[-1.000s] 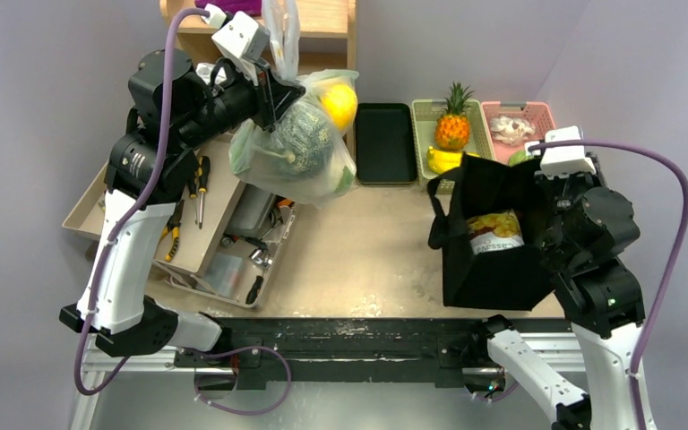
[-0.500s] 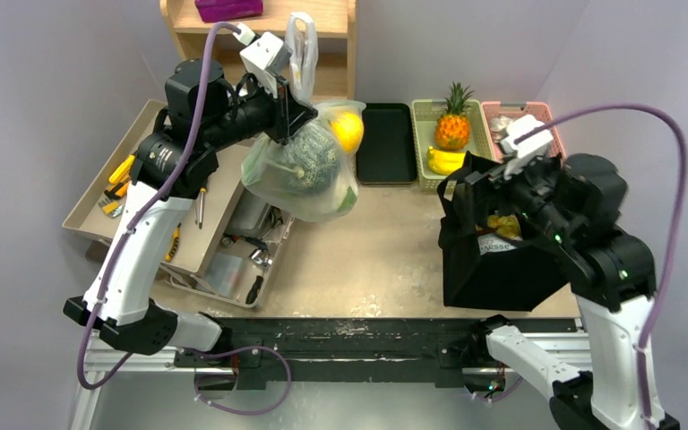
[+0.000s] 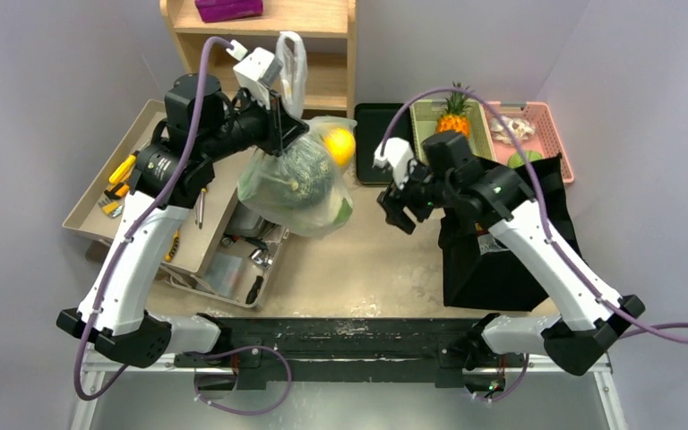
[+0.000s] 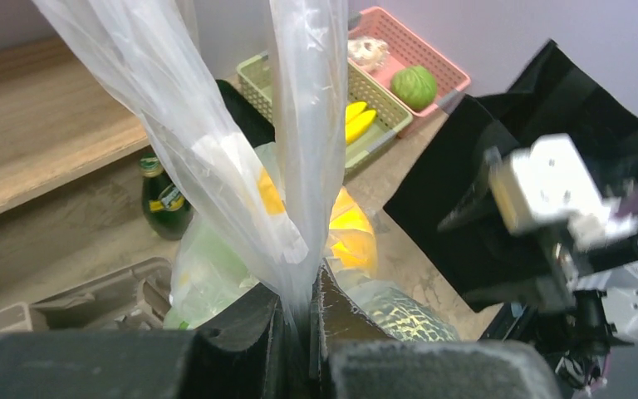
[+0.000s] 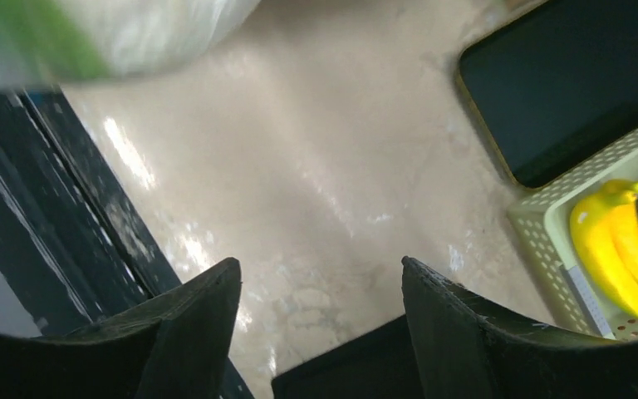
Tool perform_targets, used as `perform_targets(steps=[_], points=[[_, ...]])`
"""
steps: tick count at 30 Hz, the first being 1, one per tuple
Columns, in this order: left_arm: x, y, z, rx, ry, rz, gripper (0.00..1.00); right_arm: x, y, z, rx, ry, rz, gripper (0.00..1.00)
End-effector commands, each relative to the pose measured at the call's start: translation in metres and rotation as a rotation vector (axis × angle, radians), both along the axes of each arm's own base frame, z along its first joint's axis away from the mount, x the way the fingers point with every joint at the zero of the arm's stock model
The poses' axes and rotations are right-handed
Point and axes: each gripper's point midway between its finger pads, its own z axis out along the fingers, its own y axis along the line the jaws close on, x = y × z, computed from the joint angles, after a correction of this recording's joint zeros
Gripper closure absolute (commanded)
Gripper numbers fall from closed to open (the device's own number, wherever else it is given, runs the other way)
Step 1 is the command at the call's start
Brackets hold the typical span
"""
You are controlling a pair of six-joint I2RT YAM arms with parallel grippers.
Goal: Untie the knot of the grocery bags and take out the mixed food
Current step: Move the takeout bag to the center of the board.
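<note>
The see-through plastic grocery bag (image 3: 300, 184) hangs in the air over the table's left middle. My left gripper (image 3: 279, 125) is shut on its gathered neck (image 4: 299, 249), and the handles (image 4: 307, 125) stick up past the fingers. Inside it I see a round green melon (image 3: 291, 168) and a yellow citrus (image 3: 339, 143). The black cloth bag (image 3: 493, 264) stands at the right with its mouth sagging open. My right gripper (image 3: 399, 210) hovers open over bare tabletop between the two bags; in its wrist view (image 5: 320, 266) nothing is between the fingers.
A black tray (image 5: 581, 75), a green basket (image 3: 425, 116) with pineapple and bananas (image 5: 619, 249), and a pink basket (image 3: 542, 116) line the back. A wooden shelf (image 3: 322, 36) stands behind the plastic bag, a green bottle (image 4: 164, 199) below it. Tool trays (image 3: 125, 179) fill the left.
My right arm has swung left from the black bag to the table's middle, and its gripper has opened. The left arm has shifted slightly, still holding the plastic bag up.
</note>
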Motion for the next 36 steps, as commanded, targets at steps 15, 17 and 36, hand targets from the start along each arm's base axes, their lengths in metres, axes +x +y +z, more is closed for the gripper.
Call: perform_targets(steps=[15,17,36], points=[[0.018,0.059,0.038,-0.168,-0.038,0.198,1.0,-0.042,-0.134,-0.187,-0.982,0.15,0.269,0.31],[0.016,0.052,0.032,-0.172,-0.024,0.159,1.0,-0.048,-0.157,-0.195,-1.052,0.16,0.287,0.29],[-0.013,-0.067,-0.019,-0.064,-0.117,-0.248,1.0,-0.063,-0.271,-0.188,-1.066,0.343,0.088,0.29]])
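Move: About 30 cm to the right hand's right, roughly level fore-and-aft and some 18 cm lower, stands the empty black bag; the green basket lies 28 cm ahead, 20 right of that hand. For the left hand, which holds the filled takeout bag by its handles, the clear middle of the board is some 13 cm right, 5 cm back and 45 cm below. From there, the toolbox stands 29 cm left and 4 ahead, the dark tray 20 right and 23 ahead. Swooping down about 20 cm and then right some 25 cm in all, drawing back slightly, the empty right hand rolls about 60 degrees until its half-open fingers point down, comes against the black bag's left side and pushes it rightward. The left hand keeps its pinch on the takeout bag, swings left and forward, then back to the right and down towards the board's middle. ##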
